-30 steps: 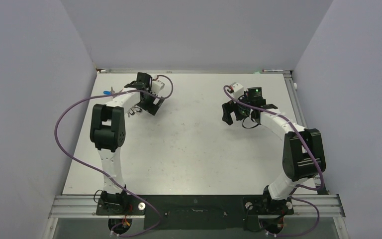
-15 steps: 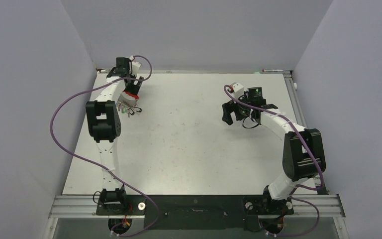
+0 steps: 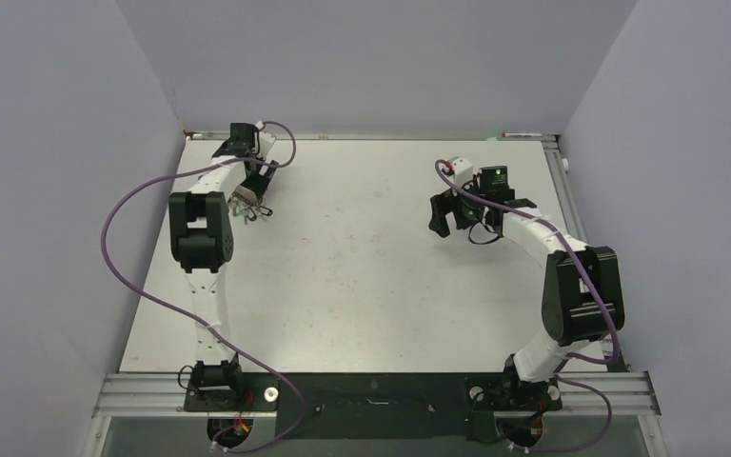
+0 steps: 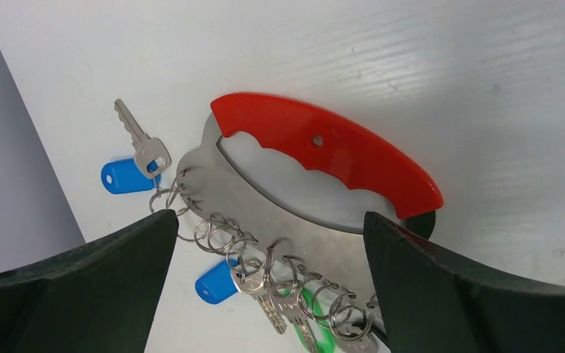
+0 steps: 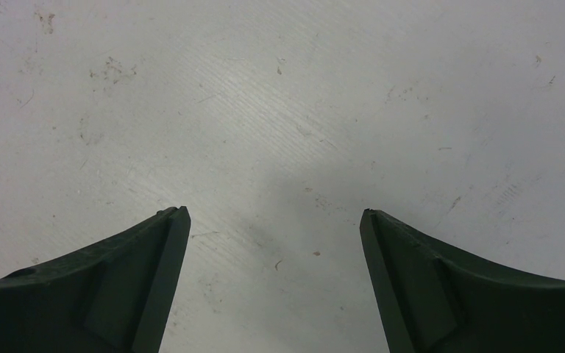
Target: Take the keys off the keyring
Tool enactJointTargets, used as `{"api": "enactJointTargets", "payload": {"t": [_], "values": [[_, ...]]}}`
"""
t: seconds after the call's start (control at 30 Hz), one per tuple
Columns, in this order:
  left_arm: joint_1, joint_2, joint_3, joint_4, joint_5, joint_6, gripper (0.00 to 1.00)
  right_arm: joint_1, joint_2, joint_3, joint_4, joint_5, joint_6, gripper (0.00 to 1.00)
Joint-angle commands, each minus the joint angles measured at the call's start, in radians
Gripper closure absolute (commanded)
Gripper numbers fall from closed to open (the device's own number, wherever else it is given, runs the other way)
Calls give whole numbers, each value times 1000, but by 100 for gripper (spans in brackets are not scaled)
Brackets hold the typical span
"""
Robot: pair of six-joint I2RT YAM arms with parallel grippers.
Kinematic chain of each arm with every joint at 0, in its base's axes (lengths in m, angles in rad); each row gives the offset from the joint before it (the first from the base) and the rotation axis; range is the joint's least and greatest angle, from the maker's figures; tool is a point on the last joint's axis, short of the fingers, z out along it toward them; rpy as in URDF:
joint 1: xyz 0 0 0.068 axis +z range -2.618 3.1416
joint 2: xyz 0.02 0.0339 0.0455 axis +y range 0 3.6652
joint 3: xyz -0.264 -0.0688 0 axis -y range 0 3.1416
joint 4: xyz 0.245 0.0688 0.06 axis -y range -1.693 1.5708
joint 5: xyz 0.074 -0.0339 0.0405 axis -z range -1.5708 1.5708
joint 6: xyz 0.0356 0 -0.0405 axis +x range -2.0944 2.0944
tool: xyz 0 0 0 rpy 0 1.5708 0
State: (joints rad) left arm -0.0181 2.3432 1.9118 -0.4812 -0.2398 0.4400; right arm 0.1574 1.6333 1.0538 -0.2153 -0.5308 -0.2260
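The keyring (image 4: 324, 147) lies flat on the white table, a curved bright red grip over a silvery-grey plate (image 4: 265, 209). Small split rings along the plate's edge carry the keys (image 4: 279, 294); one loose-hanging key (image 4: 138, 143) sits by a blue tag (image 4: 121, 176), with another blue tag (image 4: 213, 283) and a green tag (image 4: 320, 323) lower down. My left gripper (image 4: 268, 220) is open, its fingers on either side of the plate and rings, gripping nothing. From above, the left gripper (image 3: 250, 195) hides most of the ring; the keys (image 3: 253, 213) poke out. My right gripper (image 5: 274, 213) is open over bare table.
The left grey wall (image 3: 76, 143) and the table's back edge (image 3: 362, 138) are close to the keyring. A purple cable (image 3: 128, 205) loops off the left arm. The right gripper (image 3: 444, 217) hovers at the right half of the table (image 3: 362, 286).
My left arm swung its wrist to the far-left corner and brought the gripper over the keyring, hiding the red part seen from above. The right arm shifted slightly right.
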Motion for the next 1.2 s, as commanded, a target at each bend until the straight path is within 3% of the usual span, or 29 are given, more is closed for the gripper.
{"api": "enactJointTargets", "payload": {"t": [0.0,0.2,0.43,0.63,0.73,0.9,1.17], "values": [[-42,-76,-115,-7,26,31,4,-4,-19,10,21,-25,5,10],[-157,-187,-314,-18,67,44,4,-18,-19,14,7,-59,6,10],[-340,-311,-430,-134,238,-88,4,-33,11,37,-5,-114,24,10],[-492,-385,-410,-285,521,-174,4,-33,33,53,-23,-135,27,10],[-496,-438,-404,-301,632,-158,4,-33,41,54,-27,-142,29,10],[-440,-441,-328,-325,637,-2,4,-32,67,66,-39,-177,47,10],[-474,-346,-189,-370,680,502,2,-49,100,125,-93,-237,93,10]]}}
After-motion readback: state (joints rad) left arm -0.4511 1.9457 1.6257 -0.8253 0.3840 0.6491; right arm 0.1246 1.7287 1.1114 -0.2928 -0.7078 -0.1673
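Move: The keyring lies just under and ahead of the open left fingers, its middle about 3 cm ahead, straight on, and 2 cm below. Its red handle is some 6 cm ahead and 1 cm to the right; the bunch of keys is about 2 cm back and 1 cm to the left; the blue tag at its left end is roughly 2 cm ahead and 7 cm to the left. From the right hand the keyring is about 19 cm ahead, 45 cm to the left and 9 cm below. The keyring is dragged flat over the table from the far left corner towards the middle, under the left hand's still-open fingers, which sweep some 29 cm right and 23 cm back, staying low. Then the left hand comes free, rising about 7 cm and easing a few centimetres forward; through it all the wrist turns clockwise, some 50 degrees. ##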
